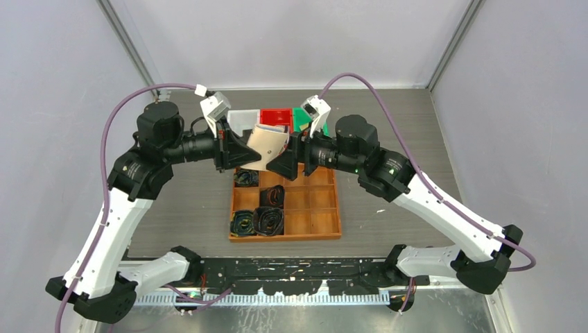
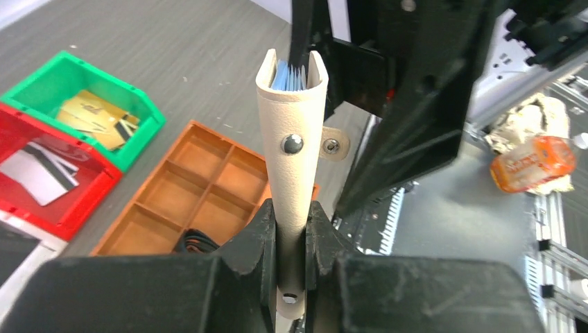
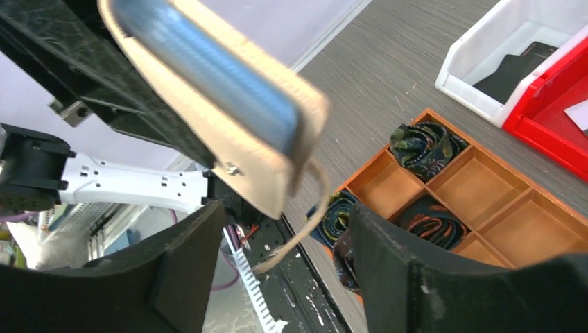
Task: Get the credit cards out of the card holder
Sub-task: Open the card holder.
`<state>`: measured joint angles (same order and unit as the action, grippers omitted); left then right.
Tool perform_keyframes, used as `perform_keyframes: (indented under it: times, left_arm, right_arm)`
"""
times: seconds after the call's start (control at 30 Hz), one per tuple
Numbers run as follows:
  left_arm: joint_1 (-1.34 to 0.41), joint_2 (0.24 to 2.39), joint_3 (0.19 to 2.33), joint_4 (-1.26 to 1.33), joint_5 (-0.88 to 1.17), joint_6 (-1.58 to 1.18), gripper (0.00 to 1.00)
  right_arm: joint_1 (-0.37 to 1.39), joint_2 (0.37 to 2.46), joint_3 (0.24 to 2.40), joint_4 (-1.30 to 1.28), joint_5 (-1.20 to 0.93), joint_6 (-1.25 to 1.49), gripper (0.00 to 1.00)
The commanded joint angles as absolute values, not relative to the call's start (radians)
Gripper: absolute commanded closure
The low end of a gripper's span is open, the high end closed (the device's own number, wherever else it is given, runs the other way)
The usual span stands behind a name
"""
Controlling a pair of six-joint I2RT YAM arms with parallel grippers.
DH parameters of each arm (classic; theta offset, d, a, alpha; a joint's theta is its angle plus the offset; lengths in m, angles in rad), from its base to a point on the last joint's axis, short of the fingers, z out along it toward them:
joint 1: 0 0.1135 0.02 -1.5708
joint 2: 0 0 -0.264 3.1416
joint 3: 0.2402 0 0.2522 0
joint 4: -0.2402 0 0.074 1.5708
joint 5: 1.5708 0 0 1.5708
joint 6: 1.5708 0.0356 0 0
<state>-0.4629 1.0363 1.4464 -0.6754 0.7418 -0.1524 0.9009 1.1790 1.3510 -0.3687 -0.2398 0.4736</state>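
The tan card holder (image 2: 291,139) stands upright above the table, and my left gripper (image 2: 291,243) is shut on its lower spine. Its pale blue pockets (image 2: 286,75) show at the open top edge; I cannot tell whether any card is inside. From above, the card holder (image 1: 267,144) hangs between the left gripper (image 1: 244,149) and the right gripper (image 1: 286,161). My right gripper (image 3: 288,257) is open just below the card holder (image 3: 229,104), with only the strap tab (image 3: 308,215) dangling between its fingers. Gold credit cards (image 2: 93,114) lie in the green bin, and white-grey cards (image 2: 41,170) in the red bin.
A green bin (image 1: 300,118), a red bin (image 1: 276,116) and a white bin (image 1: 241,121) stand in a row behind the holder. The white bin (image 3: 485,76) contains a black card (image 3: 516,66). A wooden divided tray (image 1: 305,208) with coiled belts (image 1: 267,220) lies below the grippers.
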Motion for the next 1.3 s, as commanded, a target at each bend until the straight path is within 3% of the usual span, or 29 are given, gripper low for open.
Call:
perform_keyframes:
  times: [0.0, 0.27, 0.37, 0.47, 0.63, 0.8, 0.83, 0.87, 0.93, 0.97, 1.0, 1.03, 1.13, 1.27]
  left_arm:
    - [-0.465, 1.028, 1.506, -0.687, 0.866, -0.186, 1.0]
    - [-0.465, 1.028, 1.515, -0.72, 0.946, -0.19, 1.0]
    - [-0.464, 1.033, 1.517, -0.715, 0.963, -0.202, 1.0]
    - [-0.465, 1.037, 1.524, -0.719, 0.98, -0.21, 1.0]
    - [-0.465, 1.044, 1.528, -0.723, 1.002, -0.214, 1.0]
    - [-0.465, 1.048, 1.532, -0.724, 1.02, -0.227, 1.0]
    - [-0.465, 1.048, 1.532, -0.727, 1.02, -0.224, 0.96]
    - [-0.465, 1.05, 1.534, -0.736, 1.017, -0.217, 0.84]
    - [-0.464, 1.052, 1.535, -0.76, 0.994, -0.195, 0.47]
    - [-0.465, 1.049, 1.533, -0.768, 0.956, -0.177, 0.35]
    - [-0.464, 1.043, 1.52, -0.761, 0.894, -0.164, 0.07]
    - [-0.465, 1.034, 1.503, -0.746, 0.813, -0.15, 0.01]
    - [-0.465, 0.994, 1.43, -0.673, 0.602, -0.076, 0.0]
    - [-0.465, 0.957, 1.381, -0.646, 0.577, -0.022, 0.0]
  right_arm:
    - [0.865, 1.16, 1.412, -0.407, -0.31, 0.407, 0.32]
    - [0.809, 1.118, 1.383, -0.446, -0.313, 0.38, 0.65]
    - [0.808, 1.135, 1.395, -0.449, -0.368, 0.39, 0.7]
    - [0.808, 1.149, 1.403, -0.443, -0.436, 0.399, 0.71]
    - [0.809, 1.18, 1.423, -0.38, -0.581, 0.448, 0.56]
    - [0.809, 1.19, 1.427, -0.282, -0.663, 0.508, 0.56]
    - [0.808, 1.19, 1.423, -0.25, -0.685, 0.53, 0.59]
    - [0.81, 1.19, 1.418, -0.22, -0.711, 0.556, 0.65]
    - [0.81, 1.185, 1.401, -0.156, -0.746, 0.609, 0.82]
    - [0.811, 1.181, 1.396, -0.141, -0.743, 0.625, 0.92]
    - [0.81, 1.174, 1.398, -0.146, -0.722, 0.632, 0.98]
    - [0.81, 1.17, 1.405, -0.168, -0.681, 0.63, 0.99]
    - [0.81, 1.185, 1.478, -0.363, -0.47, 0.58, 0.99]
    - [0.836, 1.278, 1.647, -0.674, -0.256, 0.508, 0.99]
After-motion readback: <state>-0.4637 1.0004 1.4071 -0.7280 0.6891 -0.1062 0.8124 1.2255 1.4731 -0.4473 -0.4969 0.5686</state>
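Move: The left fingers still pinch the card holder by one edge; its middle lies about 3 cm to the right of that hand and 2 cm ahead, nearly level in height. From the open right hand, the holder's middle is some 4 cm left, 2 cm ahead and slightly above, its strap hanging between the fingers. The wooden tray's middle is about 36 cm below the right hand and 2 cm ahead, 1 cm left; the red bin is 23 cm ahead, 4 cm left, equally low. The right fingers shut on the card holder's strap end, after half closing some 3 cm to the right, easing open and swinging back, left and up with a counter-clockwise turn. The left hand draws the holder back about 5 cm, turning clockwise, then lets go, opens wide and returns forward and down beside it. The right hand, gripping, finally eases forward. ##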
